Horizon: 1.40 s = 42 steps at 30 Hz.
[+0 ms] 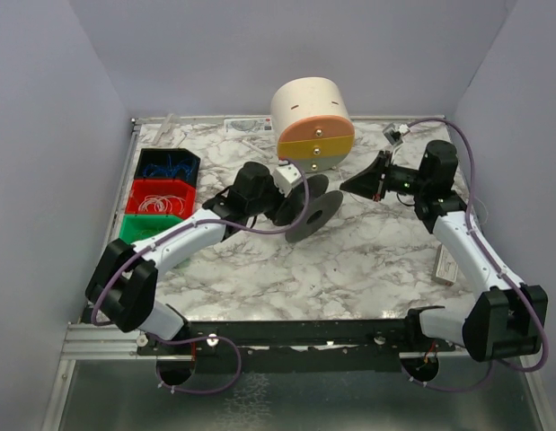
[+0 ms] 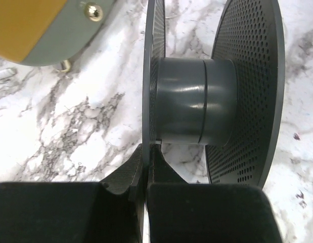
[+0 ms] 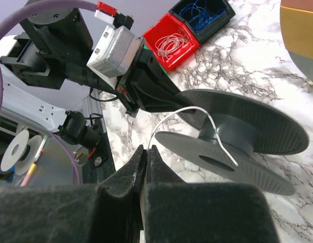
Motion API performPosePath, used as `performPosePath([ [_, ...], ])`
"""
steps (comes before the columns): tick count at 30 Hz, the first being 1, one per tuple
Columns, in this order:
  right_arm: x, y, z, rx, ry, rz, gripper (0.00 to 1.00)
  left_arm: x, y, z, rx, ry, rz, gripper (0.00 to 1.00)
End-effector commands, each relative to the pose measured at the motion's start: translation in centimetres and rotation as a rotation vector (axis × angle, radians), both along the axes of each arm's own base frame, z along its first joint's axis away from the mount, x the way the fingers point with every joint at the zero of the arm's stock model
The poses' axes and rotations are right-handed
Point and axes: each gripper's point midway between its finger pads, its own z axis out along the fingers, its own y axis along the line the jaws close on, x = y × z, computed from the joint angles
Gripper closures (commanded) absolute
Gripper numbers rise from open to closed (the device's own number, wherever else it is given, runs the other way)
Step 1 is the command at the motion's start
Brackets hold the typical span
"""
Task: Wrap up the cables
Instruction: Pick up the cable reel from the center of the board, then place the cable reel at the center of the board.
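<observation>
A dark grey spool point(image 1: 312, 212) with two perforated flanges stands on edge at the middle of the marble table. My left gripper point(image 1: 286, 205) is shut on the rim of one flange point(image 2: 147, 76); the bare hub point(image 2: 194, 101) shows just beyond the fingertips. The right gripper point(image 3: 147, 150) is shut on one end of a thin white cable point(image 3: 189, 108). That cable arcs up from the jaws and comes down over the hub point(image 3: 232, 134), its free end hanging in front of the lower flange. In the top view the right gripper point(image 1: 349, 185) hovers just right of the spool.
A beige cylinder point(image 1: 312, 124) with an orange and grey face stands right behind the spool. Three bins sit at the left edge: a black one with blue wires point(image 1: 167, 166), a red one with white wires point(image 1: 159, 197), a green one point(image 1: 141, 228). A small box point(image 1: 445, 267) lies at the table's right edge.
</observation>
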Motion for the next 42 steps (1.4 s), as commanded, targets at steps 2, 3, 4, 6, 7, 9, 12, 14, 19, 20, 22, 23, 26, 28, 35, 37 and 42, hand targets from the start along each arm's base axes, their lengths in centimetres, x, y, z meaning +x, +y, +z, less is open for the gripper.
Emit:
performPosePath([
  [2,0.5,0.6,0.9,0.014,-0.037,0.030,1.00,4.6,2.2,0.0,0.097,-0.109,0.203,1.00],
  [3,0.6,0.6,0.9,0.014,-0.040,0.028,0.99,5.0,2.4,0.1,0.105,-0.117,0.221,1.00],
  [4,0.8,0.7,0.8,0.014,-0.040,0.028,0.99,5.7,2.3,0.7,0.091,-0.141,0.242,1.00],
  [6,1.2,0.8,0.9,0.016,-0.040,0.032,1.00,6.6,2.4,1.6,0.077,-0.175,0.278,1.00],
  [7,1.3,0.8,0.9,0.017,-0.044,0.034,1.00,7.1,2.5,1.8,0.076,-0.186,0.293,1.00],
  [9,1.7,0.9,1.1,0.019,-0.057,0.031,1.00,7.8,2.5,1.9,0.086,-0.191,0.307,1.00],
  [12,1.9,1.1,1.4,0.022,-0.073,0.034,0.99,8.8,3.0,0.9,0.116,-0.156,0.328,0.91],
  [14,2.0,1.1,1.5,0.022,-0.082,0.036,0.99,9.3,3.7,0.5,0.116,-0.135,0.349,0.40],
  [19,1.9,1.1,1.3,0.020,-0.096,0.032,1.00,10.1,5.6,1.6,0.078,-0.132,0.395,0.08],
  [20,1.9,1.1,1.3,0.020,-0.099,0.034,1.00,10.3,5.9,2.5,0.062,-0.143,0.400,0.05],
  [22,1.7,1.2,1.6,0.022,-0.106,0.045,0.99,10.0,6.1,4.2,0.036,-0.157,0.380,0.01],
  [23,1.6,1.2,1.9,0.021,-0.112,0.051,1.00,9.6,6.1,5.2,0.025,-0.170,0.361,0.01],
  [26,1.2,1.4,2.7,0.024,-0.106,0.087,0.99,7.9,4.9,8.9,-0.013,-0.216,0.230,0.01],
  [28,0.8,1.7,3.4,0.038,-0.091,0.122,1.00,7.0,3.9,10.9,-0.014,-0.221,0.139,0.01],
  [35,0.0,3.6,4.6,0.089,-0.021,0.239,0.99,3.1,0.9,11.9,-0.058,-0.151,-0.137,0.01],
  [37,-0.4,4.4,4.5,0.122,0.029,0.283,1.00,2.2,0.6,11.7,-0.061,-0.136,-0.188,0.01],
  [42,-1.3,6.7,4.1,0.222,0.169,0.409,0.99,0.1,0.2,11.2,-0.048,-0.107,-0.305,0.01],
])
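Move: The left hand grips a rim of the cable reel, whose middle lies about 3 cm ahead, 8 cm right and 4 cm below it. The spot where the reel goes is some 10 cm ahead and 4 cm right, before the drawer drum, itself about 24 cm ahead and 10 cm right. From the right hand, which pinches the white cable, the reel is roughly 5 cm ahead, 8 cm left and 16 cm below. Forward about 8 cm and a little left goes the left hand, carrying the reel towards the drawer drum while yawing some 20 degrees counter-clockwise; its fingers then spread wide to let go. It slips further left, then rises roughly 12 cm and draws back and right towards the cable. The right hand, still pinching it, first eases forward, later about 5 cm left and 4 cm up to meet the open fingers. ##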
